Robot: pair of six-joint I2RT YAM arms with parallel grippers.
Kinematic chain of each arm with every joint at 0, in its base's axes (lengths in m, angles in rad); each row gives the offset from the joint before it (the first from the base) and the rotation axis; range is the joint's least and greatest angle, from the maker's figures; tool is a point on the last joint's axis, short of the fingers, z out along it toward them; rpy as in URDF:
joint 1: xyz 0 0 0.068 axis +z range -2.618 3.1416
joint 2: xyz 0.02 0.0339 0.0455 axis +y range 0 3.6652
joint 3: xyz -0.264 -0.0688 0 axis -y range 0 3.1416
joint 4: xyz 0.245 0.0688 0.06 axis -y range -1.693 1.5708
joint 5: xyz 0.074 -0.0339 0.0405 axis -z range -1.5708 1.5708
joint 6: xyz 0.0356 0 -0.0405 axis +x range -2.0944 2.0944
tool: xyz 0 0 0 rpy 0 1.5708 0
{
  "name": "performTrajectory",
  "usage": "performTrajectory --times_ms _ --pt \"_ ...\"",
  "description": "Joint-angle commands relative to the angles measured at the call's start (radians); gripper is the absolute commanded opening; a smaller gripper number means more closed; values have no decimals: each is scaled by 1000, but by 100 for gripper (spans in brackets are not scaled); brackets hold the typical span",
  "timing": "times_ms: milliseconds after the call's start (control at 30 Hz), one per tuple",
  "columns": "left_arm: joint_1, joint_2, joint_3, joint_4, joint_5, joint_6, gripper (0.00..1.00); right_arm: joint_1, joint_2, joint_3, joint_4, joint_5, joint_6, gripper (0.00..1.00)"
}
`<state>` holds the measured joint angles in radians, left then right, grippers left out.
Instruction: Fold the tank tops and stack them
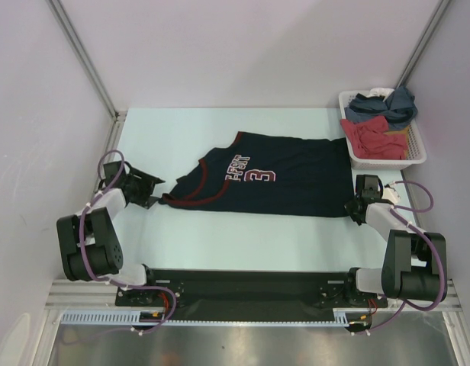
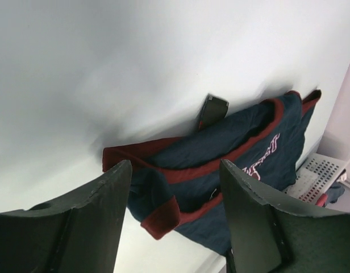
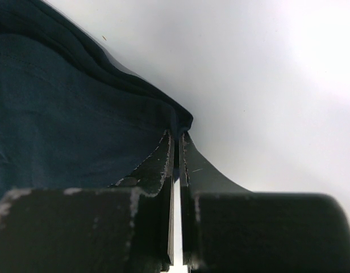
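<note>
A dark navy tank top [image 1: 288, 183] with reddish trim and a white "3" lies spread flat on the table. My left gripper [image 1: 152, 191] is open just left of its shoulder strap. In the left wrist view the curled red-trimmed strap [image 2: 163, 219] lies between and beyond the spread fingers of the left gripper [image 2: 175, 168], untouched. My right gripper [image 1: 352, 207] is at the shirt's right lower corner. In the right wrist view the right gripper [image 3: 176, 136] is shut on the navy tank top's [image 3: 61, 114] corner. A slate-blue tank top [image 1: 387, 103] lies crumpled in the basket.
A white basket [image 1: 387, 162] stands at the back right and also holds a red garment [image 1: 372, 137] and some white cloth [image 1: 381, 92]. The basket's rim [image 2: 317, 173] shows in the left wrist view. Side walls enclose the table on the left and right.
</note>
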<state>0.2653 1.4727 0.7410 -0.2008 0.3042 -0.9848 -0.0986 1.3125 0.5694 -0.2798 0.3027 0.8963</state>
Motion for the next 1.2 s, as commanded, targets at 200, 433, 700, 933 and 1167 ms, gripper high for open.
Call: performTrajectory --times_ms 200,433,700,933,1167 --pt "11 -104 -97 12 18 -14 67 -4 -9 -3 2 16 -7 0" --pt "11 -147 -34 -213 -172 -52 68 -7 -13 -5 5 9 -7 0" --pt "8 -95 -63 -158 -59 -100 65 -7 -13 -5 8 4 -7 0" --pt "-35 -51 -25 -135 -28 -170 52 -7 -13 -5 8 4 -5 0" --pt "-55 -32 -19 -118 -33 -236 0 -7 -13 -5 5 12 -3 0"
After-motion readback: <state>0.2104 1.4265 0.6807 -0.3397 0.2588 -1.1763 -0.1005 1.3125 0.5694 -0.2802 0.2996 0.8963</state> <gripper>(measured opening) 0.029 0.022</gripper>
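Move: The shoulder strap end of the tank top lies about 4 cm back and 2 cm right of the open left hand, some 3 cm below it. The black tab stands roughly 2 cm ahead and 7 cm right of that hand, and the white lettering some 6 cm ahead and 23 cm right, both about 5 cm lower. From the right hand, already holding the tank top's near right corner, that strap end lies about 52 cm left and 4 cm ahead, level in height. The left hand draws back about 5 cm with its fingers still open, sinking towards the dark-red-edged strap end and tipping some 10 degrees so the fingers point more steeply down. It then eases about 3 cm to the right over the last part, coming forward about 1 cm as the fingers shut from wide to nearly closed and pinch the strap end, while the right hand stays still and keeps its grip on the opposite corner. ##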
